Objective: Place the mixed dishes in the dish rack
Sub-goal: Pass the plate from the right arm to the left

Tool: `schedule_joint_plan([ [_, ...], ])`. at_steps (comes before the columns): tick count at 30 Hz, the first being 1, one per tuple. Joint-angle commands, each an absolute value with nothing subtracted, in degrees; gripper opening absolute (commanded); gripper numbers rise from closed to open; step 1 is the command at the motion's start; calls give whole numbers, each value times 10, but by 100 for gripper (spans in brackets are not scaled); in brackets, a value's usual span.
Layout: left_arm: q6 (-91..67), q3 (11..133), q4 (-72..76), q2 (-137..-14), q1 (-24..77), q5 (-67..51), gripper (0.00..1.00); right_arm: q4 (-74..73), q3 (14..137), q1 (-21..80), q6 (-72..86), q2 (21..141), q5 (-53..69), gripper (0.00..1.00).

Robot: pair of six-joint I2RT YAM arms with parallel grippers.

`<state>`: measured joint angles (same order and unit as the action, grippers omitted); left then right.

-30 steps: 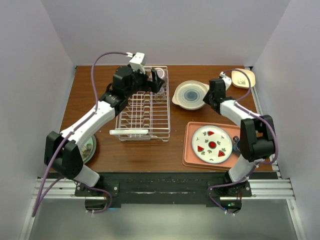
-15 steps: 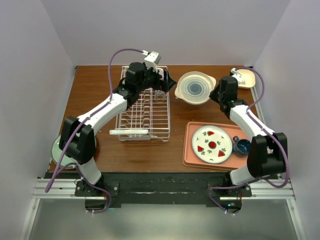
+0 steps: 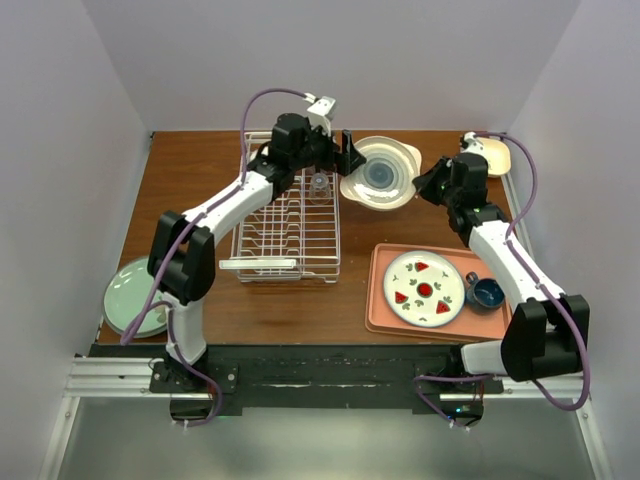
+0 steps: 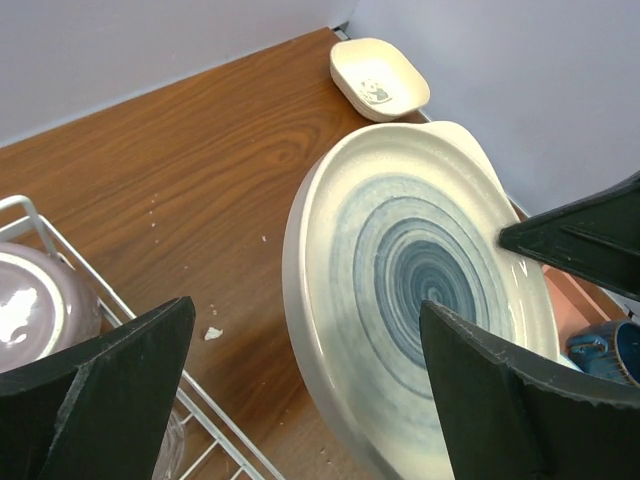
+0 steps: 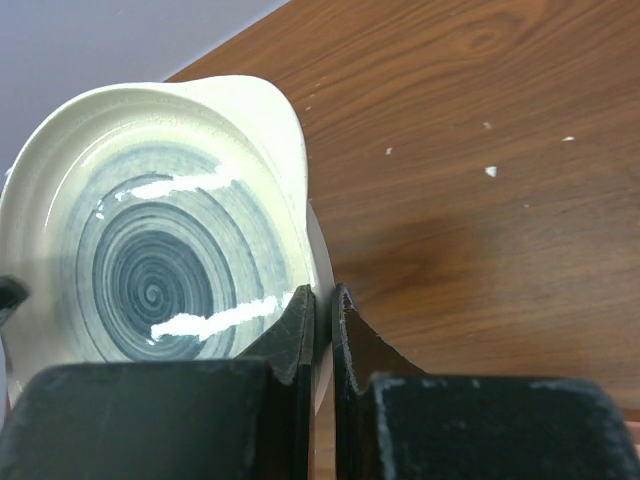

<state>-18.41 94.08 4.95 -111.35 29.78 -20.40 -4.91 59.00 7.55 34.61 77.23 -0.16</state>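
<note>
The cream plate with the blue-ringed centre (image 3: pixel 381 173) hangs tilted above the table, just right of the dish rack (image 3: pixel 288 222). My right gripper (image 5: pixel 322 296) is shut on its right rim (image 3: pixel 424 183). My left gripper (image 3: pixel 346 163) stands open at the plate's left edge, one finger on each side of the rim (image 4: pixel 308 305), not touching it. In the rack's far end stand a small clear glass (image 3: pixel 319 185) and a purple cup (image 4: pixel 30 310). A pale green plate (image 3: pixel 134 297) lies at the near left. The patterned plate (image 3: pixel 424 289) rests on the salmon tray (image 3: pixel 381 300).
A blue cup (image 3: pixel 487 293) sits on the tray's right side. A small cream square dish (image 3: pixel 487 157) lies in the far right corner, also in the left wrist view (image 4: pixel 380 80). White walls close in the table on three sides.
The right arm has lifted the plate and tipped it up. The left arm has swung right from over the rack to the plate's left edge, still open.
</note>
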Motion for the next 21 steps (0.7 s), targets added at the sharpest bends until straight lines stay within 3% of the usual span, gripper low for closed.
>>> schedule_joint_plan([
  [1, -177, 972, 59, -1122, 298, -250, 100, 65, 604, 76, 358, 741, 89, 0],
  [6, -197, 973, 64, -1128, 294, -287, 96, 94, 602, 75, 338, 751, 141, 0],
  [12, -214, 959, 70, -1114, 286, -330, 68, 105, 617, 75, 303, 773, 195, 0],
  [15, -217, 947, 76, -1103, 280, -367, 47, 105, 626, 76, 289, 787, 214, 0],
  [16, -218, 944, 75, -1100, 279, -374, 32, 105, 626, 75, 287, 790, 215, 0],
  [18, -215, 934, 73, -1092, 276, -389, 16, 106, 628, 75, 286, 794, 219, 0],
  [19, -214, 932, 71, -1089, 276, -390, 0, 107, 628, 76, 285, 795, 221, 0],
  [21, -207, 922, 66, -1078, 275, -395, 0, 107, 631, 76, 285, 796, 222, 0],
])
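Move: The plate hangs in the right hand's closed fingers, its middle about 8 cm to that hand's left and 3 cm ahead, at roughly its height. From the open left hand the plate's middle lies some 6 cm to the right, 5 cm back and 2 cm lower, its near rim just off the fingertips. Below the left hand by some 13 cm, in the rack, the purple mug is 7 cm left and 1 cm ahead, and the glass 7 cm left and 6 cm back. The left fingers close from wide open and pinch the plate's rim nearest them, the hand itself easing only a centimetre or so back. The right hand, still gripping the opposite side of the rim, feeds the plate about 4.5 cm left into that grasp while swinging it some 20 degrees counter-clockwise, rising slightly, then sinking a little. ##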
